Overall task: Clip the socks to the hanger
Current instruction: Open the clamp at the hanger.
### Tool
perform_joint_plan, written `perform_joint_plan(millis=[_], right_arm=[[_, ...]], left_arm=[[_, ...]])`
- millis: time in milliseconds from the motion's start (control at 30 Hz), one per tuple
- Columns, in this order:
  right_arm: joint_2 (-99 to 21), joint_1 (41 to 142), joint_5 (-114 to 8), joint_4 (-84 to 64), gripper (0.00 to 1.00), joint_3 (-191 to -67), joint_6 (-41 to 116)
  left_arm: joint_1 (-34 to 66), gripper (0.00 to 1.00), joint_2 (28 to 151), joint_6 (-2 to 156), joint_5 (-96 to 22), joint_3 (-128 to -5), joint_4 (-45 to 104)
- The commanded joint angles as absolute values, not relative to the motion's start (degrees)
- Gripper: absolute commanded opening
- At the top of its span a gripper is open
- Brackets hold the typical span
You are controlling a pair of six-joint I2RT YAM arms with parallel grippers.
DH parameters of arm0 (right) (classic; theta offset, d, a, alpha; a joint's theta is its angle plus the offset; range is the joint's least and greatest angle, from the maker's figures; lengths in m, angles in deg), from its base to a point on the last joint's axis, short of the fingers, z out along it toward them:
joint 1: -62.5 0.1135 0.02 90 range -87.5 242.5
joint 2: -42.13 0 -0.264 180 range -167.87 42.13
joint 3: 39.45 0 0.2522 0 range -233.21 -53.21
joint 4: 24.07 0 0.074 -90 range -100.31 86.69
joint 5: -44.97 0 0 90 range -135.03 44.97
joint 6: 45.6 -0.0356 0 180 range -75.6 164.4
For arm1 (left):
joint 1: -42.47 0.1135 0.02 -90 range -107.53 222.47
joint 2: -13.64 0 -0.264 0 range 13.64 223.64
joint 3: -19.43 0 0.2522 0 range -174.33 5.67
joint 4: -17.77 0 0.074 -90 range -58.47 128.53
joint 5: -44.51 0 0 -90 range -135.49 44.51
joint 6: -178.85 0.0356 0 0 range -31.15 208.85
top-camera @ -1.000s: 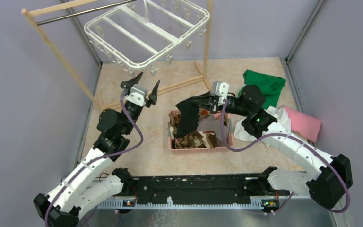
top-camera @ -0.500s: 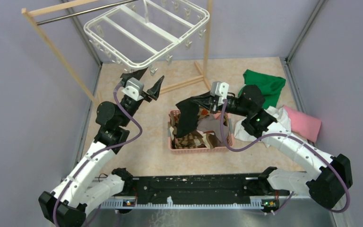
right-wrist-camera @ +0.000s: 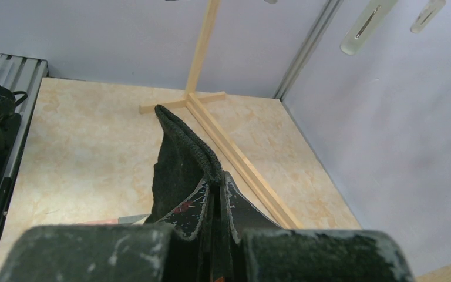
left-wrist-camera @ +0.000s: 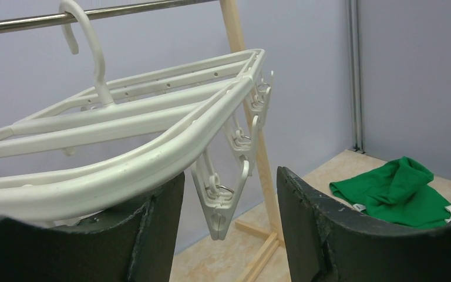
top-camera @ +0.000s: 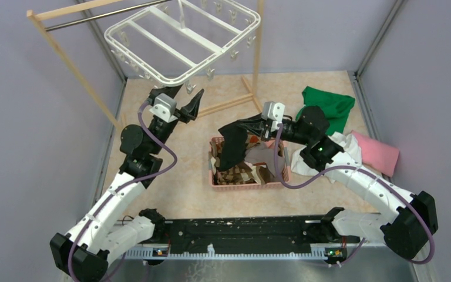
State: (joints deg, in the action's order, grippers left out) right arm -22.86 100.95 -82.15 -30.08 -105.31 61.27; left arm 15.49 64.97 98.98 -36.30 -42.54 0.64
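Note:
The white hanger (top-camera: 176,79) hangs from the rack's metal bar, with clips dangling round its edge. My left gripper (top-camera: 183,97) is open just under the hanger's near corner. In the left wrist view one white clip (left-wrist-camera: 220,202) hangs between the open fingers (left-wrist-camera: 230,173), touching neither, below the hanger rim (left-wrist-camera: 123,164). My right gripper (top-camera: 252,126) is shut on the cuff of a black sock (top-camera: 233,147), which hangs over the basket. The right wrist view shows the sock (right-wrist-camera: 176,158) pinched at the fingertips (right-wrist-camera: 216,179). More socks (top-camera: 243,171) lie in the basket.
A pink basket (top-camera: 217,182) sits mid-table. A green cloth (top-camera: 329,106), a white cloth (top-camera: 305,161) and a pink cloth (top-camera: 379,153) lie at the right. The wooden rack (top-camera: 70,64) stands at the back, its foot (right-wrist-camera: 235,153) running across the floor.
My left gripper has risen and moved back toward the hanger's near corner, bringing a clip between its fingers. The right arm and the black sock have not moved.

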Motion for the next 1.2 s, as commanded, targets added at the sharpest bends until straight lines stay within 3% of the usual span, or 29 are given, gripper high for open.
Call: perform_joint_plan(millis=[0, 900, 1167], right_arm=[[-22.0, 100.8, -81.9, -33.1, 0.0, -105.6, 61.5], [-22.6, 100.8, -81.9, -32.6, 0.0, -105.9, 61.9], [-22.7, 100.8, -82.1, -32.6, 0.0, -106.2, 61.8]], left_arm=[[15.8, 0.65, 65.7, 97.5, -36.4, -45.1, -4.6], [15.8, 0.55, 66.5, 92.9, -36.1, -44.9, -7.9], [15.8, 0.25, 66.6, 91.5, -36.4, -45.0, -7.9]])
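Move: The white clamp at the hanger's near right corner hangs between the left hand's open fingers, about 2 cm ahead, 1 cm to the right and 1 cm up. The hanger's rim at that corner is some 3 cm ahead, 2 cm to the left and 5 cm above; the next clamp along the side sits about 7 cm ahead and 7 cm to the right, 2 cm up. From the right hand, which holds the black sock, the corner clamp is roughly 7 cm ahead, 18 cm left and 11 cm above. The corner clamp's upper arms are pinched from both sides by the left fingers: the hand eases up about 2 cm beside the clamp, just under the hanger's rim, rolling some 5 degrees so its left side dips. Its fingers narrow slowly on the way, then shut more quickly at the end, from about two thirds open to one third, squeezing the handles. ##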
